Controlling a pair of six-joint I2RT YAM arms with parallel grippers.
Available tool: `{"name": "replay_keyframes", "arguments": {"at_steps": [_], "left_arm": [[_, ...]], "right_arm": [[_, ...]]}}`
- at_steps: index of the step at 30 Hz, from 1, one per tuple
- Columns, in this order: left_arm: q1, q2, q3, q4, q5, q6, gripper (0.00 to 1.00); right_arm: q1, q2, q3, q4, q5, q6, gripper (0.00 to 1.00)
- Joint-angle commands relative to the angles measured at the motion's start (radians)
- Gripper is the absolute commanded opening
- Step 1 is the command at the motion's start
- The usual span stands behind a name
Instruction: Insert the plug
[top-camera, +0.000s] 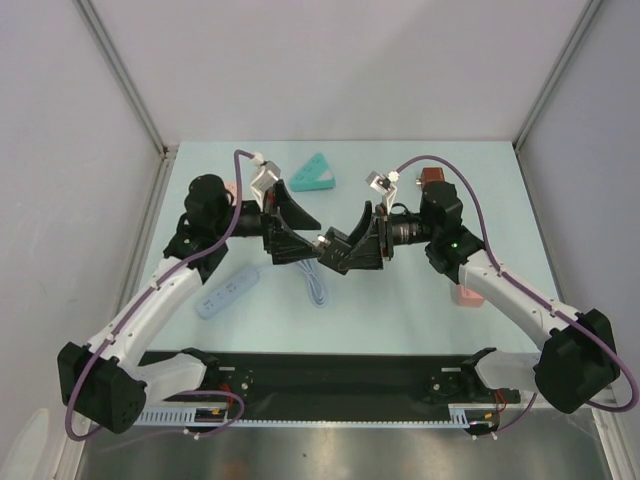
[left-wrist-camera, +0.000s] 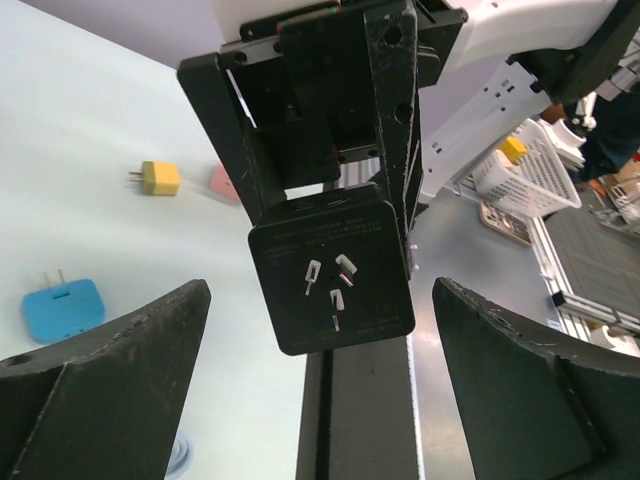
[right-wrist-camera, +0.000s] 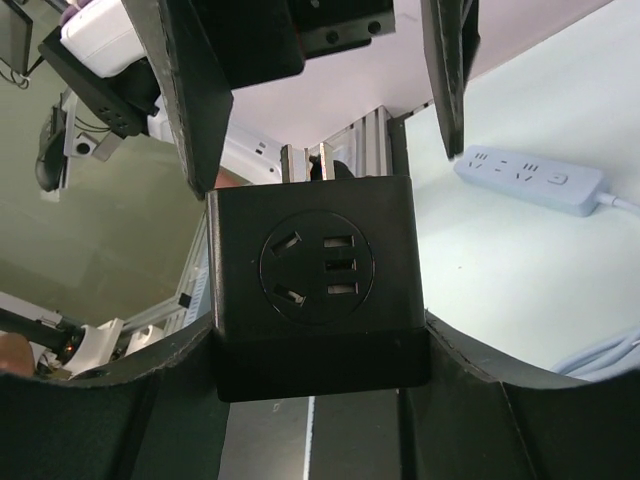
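Note:
The plug is a black cube, and my right gripper is shut on it above the middle of the table. In the right wrist view its socket face looks at the camera, with my right gripper pressing both sides. In the left wrist view the plug shows three metal prongs. My left gripper stands open wide at the plug, and neither of its fingers touches it. My left gripper faces the right one. The light blue power strip lies flat on the table left of centre, also seen as the power strip.
A white cable coils below the grippers. A teal power strip lies at the back, a pink block beside the right arm. The left wrist view shows a yellow plug and a blue plug on the table.

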Motion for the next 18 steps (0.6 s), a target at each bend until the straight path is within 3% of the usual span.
{"name": "replay_keyframes", "arguments": {"at_steps": [1,11,14,17,18], "left_arm": [[-0.034,0.01,0.048,0.005,0.059,0.048,1.0],[-0.1,0.054,0.025,0.039,0.04,-0.02,0.98],[-0.115,0.074,0.017,0.062,0.04,-0.057,0.9],[-0.126,0.091,0.014,0.066,0.05,-0.081,0.73],[-0.126,0.091,0.013,0.069,0.049,-0.09,0.62]], "right_arm": [[0.007,-0.007,0.029,0.076,-0.039,0.039,0.0],[0.029,0.029,0.038,0.081,-0.014,0.049,0.0],[0.036,0.042,0.041,0.073,-0.007,0.044,0.0],[0.036,0.042,0.043,0.064,0.006,0.035,0.0],[0.036,0.04,0.043,0.059,0.01,0.029,0.0]]}}
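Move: The black plug, still held at the right fingertips with its prongs facing the open left gripper, is about 5 cm to the left hand's right, 1 cm back and 2 cm lower. Some 22 cm below the left hand, the white cable lies roughly 3 cm forward, the blue plug about 8 cm forward and 11 cm to the right, and the power strip level with the hand, 20 cm to its left. From the right hand the black plug sits about 1 cm to the left. Bring the open left gripper about 4 cm to the right, down and somewhat back, onto the prong end of the black plug, turning it some 10 degrees clockwise and tipping on the way. Then close its fingers until they pinch the plug's two sides. Keep the right grip shut on the plug and ease that hand about 1 cm to the left and down to meet the left. ##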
